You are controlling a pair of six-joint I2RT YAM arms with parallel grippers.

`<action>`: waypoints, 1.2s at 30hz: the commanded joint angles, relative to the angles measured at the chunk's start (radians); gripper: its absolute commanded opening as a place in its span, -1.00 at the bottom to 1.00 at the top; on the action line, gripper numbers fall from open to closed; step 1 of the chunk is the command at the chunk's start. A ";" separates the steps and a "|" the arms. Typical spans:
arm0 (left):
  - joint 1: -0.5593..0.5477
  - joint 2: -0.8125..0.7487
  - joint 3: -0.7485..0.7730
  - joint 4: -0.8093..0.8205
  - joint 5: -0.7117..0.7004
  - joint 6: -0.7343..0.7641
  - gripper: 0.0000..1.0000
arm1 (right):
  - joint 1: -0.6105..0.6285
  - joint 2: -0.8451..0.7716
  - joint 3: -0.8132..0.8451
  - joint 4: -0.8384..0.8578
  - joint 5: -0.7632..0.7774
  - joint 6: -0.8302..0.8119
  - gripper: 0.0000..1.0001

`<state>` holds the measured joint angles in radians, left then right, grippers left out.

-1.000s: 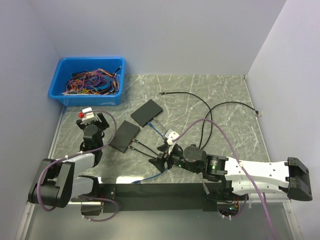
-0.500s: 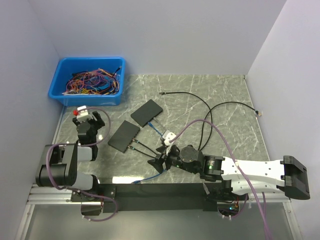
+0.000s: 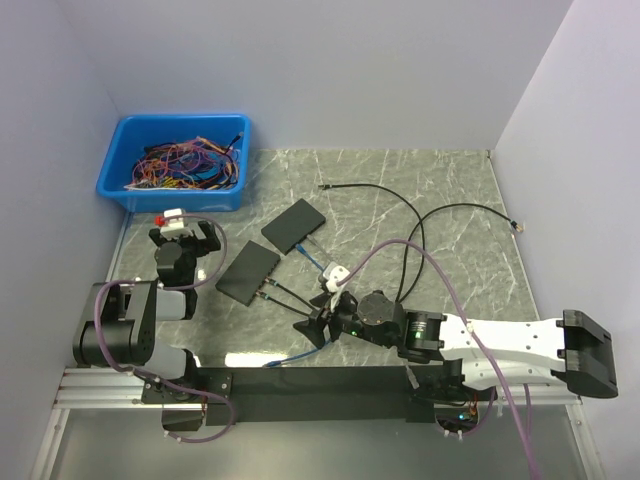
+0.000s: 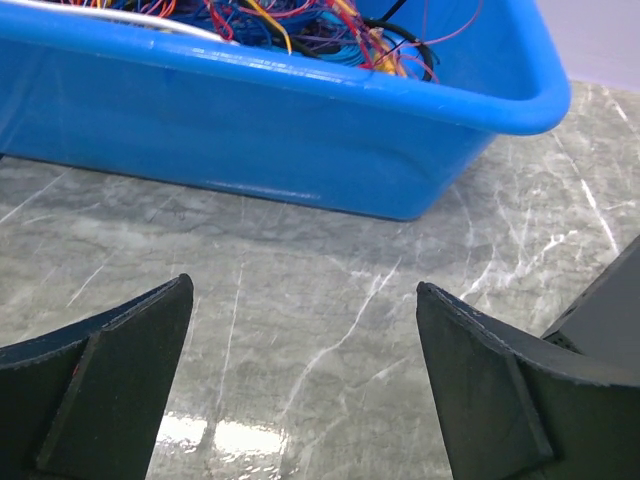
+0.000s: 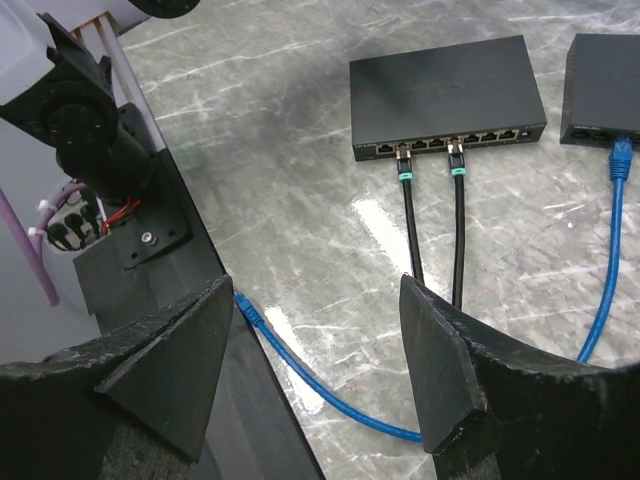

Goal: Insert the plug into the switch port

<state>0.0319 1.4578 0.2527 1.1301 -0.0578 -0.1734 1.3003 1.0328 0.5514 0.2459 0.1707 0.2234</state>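
Two flat black switches lie left of centre: the near one [image 3: 248,272] [image 5: 445,95] has two black cables plugged in, and the far one [image 3: 294,225] [image 5: 605,85] has one end of a blue cable [image 5: 612,250] plugged in. The cable's free blue plug [image 5: 245,308] [image 3: 268,365] lies by the black front rail. My right gripper [image 3: 315,325] [image 5: 317,285] is open and empty, hovering above the blue cable with the plug near its left finger. My left gripper [image 3: 180,240] [image 4: 303,285] is open and empty, low over the table in front of the blue bin.
A blue bin [image 3: 178,160] [image 4: 300,110] full of coloured wires stands at the back left. Two loose black cables [image 3: 400,205] [image 3: 470,210] curl over the right half of the table. A corner of the near switch [image 4: 610,310] shows right of my left gripper.
My left gripper has moved toward the blue bin and settled in front of it. My right gripper has stayed almost still over the blue cable.
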 commanded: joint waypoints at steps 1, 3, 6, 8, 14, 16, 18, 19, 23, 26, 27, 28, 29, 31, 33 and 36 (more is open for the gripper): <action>-0.004 0.001 0.003 0.066 0.026 0.012 0.99 | 0.005 -0.054 -0.016 0.033 0.013 0.021 0.48; -0.004 0.001 0.002 0.068 0.024 0.012 0.99 | 0.005 -0.083 -0.028 -0.003 0.032 0.027 0.48; -0.004 0.001 0.003 0.066 0.023 0.012 0.99 | 0.004 -0.120 -0.045 -0.060 0.055 0.054 0.49; -0.004 0.001 0.003 0.068 0.024 0.012 0.99 | 0.005 -0.148 -0.063 -0.098 0.070 0.086 0.50; -0.004 0.001 0.005 0.066 0.024 0.011 0.99 | 0.005 -0.197 -0.059 -0.278 0.131 0.240 0.50; -0.004 0.001 0.003 0.066 0.024 0.012 0.99 | 0.005 -0.211 -0.056 -0.324 0.148 0.293 0.50; -0.004 0.001 0.003 0.068 0.024 0.012 0.99 | 0.005 -0.231 -0.056 -0.376 0.161 0.317 0.51; -0.004 0.003 0.003 0.068 0.024 0.014 0.99 | 0.005 -0.237 -0.057 -0.384 0.168 0.327 0.51; -0.004 0.003 0.003 0.068 0.024 0.012 0.99 | 0.005 -0.229 0.002 -0.463 0.216 0.327 0.52; -0.004 0.003 0.003 0.068 0.024 0.014 0.99 | 0.005 -0.206 0.063 -0.516 0.234 0.341 0.52; -0.004 0.001 0.003 0.066 0.024 0.012 0.99 | 0.005 -0.205 0.071 -0.533 0.234 0.346 0.52; -0.004 0.001 0.003 0.068 0.024 0.012 0.99 | 0.005 -0.204 0.076 -0.539 0.233 0.355 0.52; -0.006 0.001 0.003 0.068 0.024 0.012 0.99 | 0.005 -0.206 0.077 -0.540 0.228 0.360 0.52; -0.004 0.003 0.003 0.068 0.024 0.011 0.99 | 0.004 -0.208 0.078 -0.543 0.220 0.370 0.52; -0.004 0.003 0.003 0.068 0.024 0.011 0.99 | 0.005 -0.211 0.077 -0.551 0.225 0.378 0.52; -0.004 0.001 0.003 0.068 0.024 0.012 0.99 | 0.005 -0.214 0.087 -0.560 0.228 0.395 0.52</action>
<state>0.0311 1.4578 0.2527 1.1408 -0.0498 -0.1726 1.3003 0.8280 0.5915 -0.2924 0.3664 0.5846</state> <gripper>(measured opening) 0.993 0.760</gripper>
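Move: The blue cable's free plug lies on the table's front edge, about 11 cm left of the right hand, 6 cm back and some 17 cm below. At a similar depth, the near switch is about 16 cm ahead and 15 cm left, with its two black plugs around 13 cm ahead and 10 cm left. From the left hand, the blue free plug is about 32 cm back, 22 cm right and 10 cm lower. Draw the open right gripper back from the blue free plug and the near switch, about 7.5 cm to the right, sinking roughly 3 cm on the way but staying above the cables. Swing the fingers clockwise nearly 20 degrees as you go, so they point more forward, and tip them somewhat down; keep them open and empty. ##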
